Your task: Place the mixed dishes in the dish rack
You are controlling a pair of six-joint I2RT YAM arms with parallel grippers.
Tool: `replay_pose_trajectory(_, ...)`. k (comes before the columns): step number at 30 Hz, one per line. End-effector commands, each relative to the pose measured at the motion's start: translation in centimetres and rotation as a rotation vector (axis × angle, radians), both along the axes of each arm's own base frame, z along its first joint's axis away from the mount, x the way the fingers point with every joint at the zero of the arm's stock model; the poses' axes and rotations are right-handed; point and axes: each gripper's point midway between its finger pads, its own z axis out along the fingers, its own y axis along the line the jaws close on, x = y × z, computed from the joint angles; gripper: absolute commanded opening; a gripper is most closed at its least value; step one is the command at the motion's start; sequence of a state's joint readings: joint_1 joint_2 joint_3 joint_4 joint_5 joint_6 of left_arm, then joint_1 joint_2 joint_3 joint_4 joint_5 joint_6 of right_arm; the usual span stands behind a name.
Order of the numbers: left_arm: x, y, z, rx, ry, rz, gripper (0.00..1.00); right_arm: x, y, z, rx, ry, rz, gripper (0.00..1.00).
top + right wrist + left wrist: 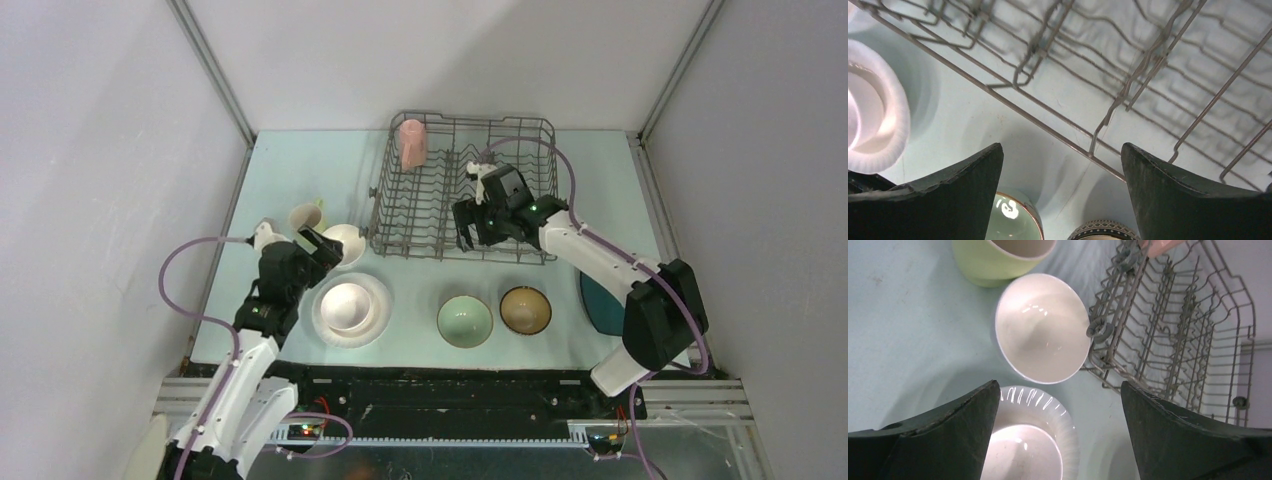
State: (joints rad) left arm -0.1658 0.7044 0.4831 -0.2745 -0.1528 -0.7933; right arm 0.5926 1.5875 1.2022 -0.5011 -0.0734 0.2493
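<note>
The dark grey wire dish rack [500, 190] stands at the back with a pink mug [412, 143] in its far left corner. My left gripper [322, 247] is open and empty beside the white bowl [347, 242]. That bowl [1043, 327] lies just ahead of the open left gripper [1059, 387], with the yellow-green mug [998, 260] beyond. A white bowl [347, 304] sits on the round white plate [375, 325]. My right gripper [472, 237] hangs open and empty over the rack's near edge [1063, 125]. The pale green bowl [464, 320] and brown bowl [525, 309] lie below it.
The dark teal plate [595, 300] lies at the right, half hidden under my right arm. Grey walls close in the pale mat on three sides. The white plate's rim [895, 115] shows at the left of the right wrist view.
</note>
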Motion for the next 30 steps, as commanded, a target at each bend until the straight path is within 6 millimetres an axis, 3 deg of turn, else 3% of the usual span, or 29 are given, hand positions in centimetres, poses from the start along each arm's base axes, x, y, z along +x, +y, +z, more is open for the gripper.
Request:
replay_pose_trajectory(1, 0.7, 1.0, 0.9, -0.071, -0.03, 0.056, 0.98, 1.6, 0.6, 5.3, 0.019, -0.138, 0.023, 0.91)
replay_pose_trajectory(6, 0.6, 3.0, -1.0, -0.166, -0.005, 0.127, 0.97, 1.8, 3.2, 6.8, 0.072, -0.222, 0.129, 0.9)
replay_pose_trajectory(13, 0.7, 3.6, -3.0, -0.185, 0.104, 0.168, 0.88, 1.2, 5.5, 7.0, 0.124, -0.259, 0.189, 0.88)
replay_pose_trajectory(16, 1.3, 3.5, -3.7, -0.181, 0.146, 0.16, 0.83, 0.8, 5.8, 6.9, 0.134, -0.267, 0.197, 0.88)
replay_pose_trajectory(19, 2.3, 3.4, -3.3, -0.181, 0.127, 0.144, 0.73, 0.7, 5.8, 7.1, 0.142, -0.277, 0.196, 0.88)
replay_pose_trajectory(27, 3.7, 3.6, -5.0, -0.201, 0.136, 0.19, 0.5, 0.2, 5.3, 7.0, 0.167, -0.301, 0.182, 0.88)
replay_pose_trajectory(30, 4.2, 3.5, -5.6, -0.19, 0.155, 0.199, 0.51, 0.0, 5.2, 6.8, 0.166, -0.297, 0.182, 0.88)
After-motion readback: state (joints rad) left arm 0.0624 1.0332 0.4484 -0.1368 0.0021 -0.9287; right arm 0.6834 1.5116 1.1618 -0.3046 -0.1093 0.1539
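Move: The white bowl beside the rack is roughly 8 cm straight ahead of the left hand and 11 cm below it. The green mug is about 12 cm ahead and 8 cm to the left; the plate is some 7 cm back and 2 cm right; the rack's near left corner is 7 cm ahead and 8 cm right, all about 10 to 12 cm lower. From the right hand the bowl is about 4 cm ahead, 31 cm left and 9 cm below. Heading for the near rim of the white bowl, the left hand first swings some 4 cm left, then sinks about 7 cm, easing slightly forward at the end. Its fingers tip further down, turn a little counter-clockwise and close to about half open, ending right by the rim. The right hand, still open, rises and shifts left over the rack about 5 cm each way, its fingers tilting up. ##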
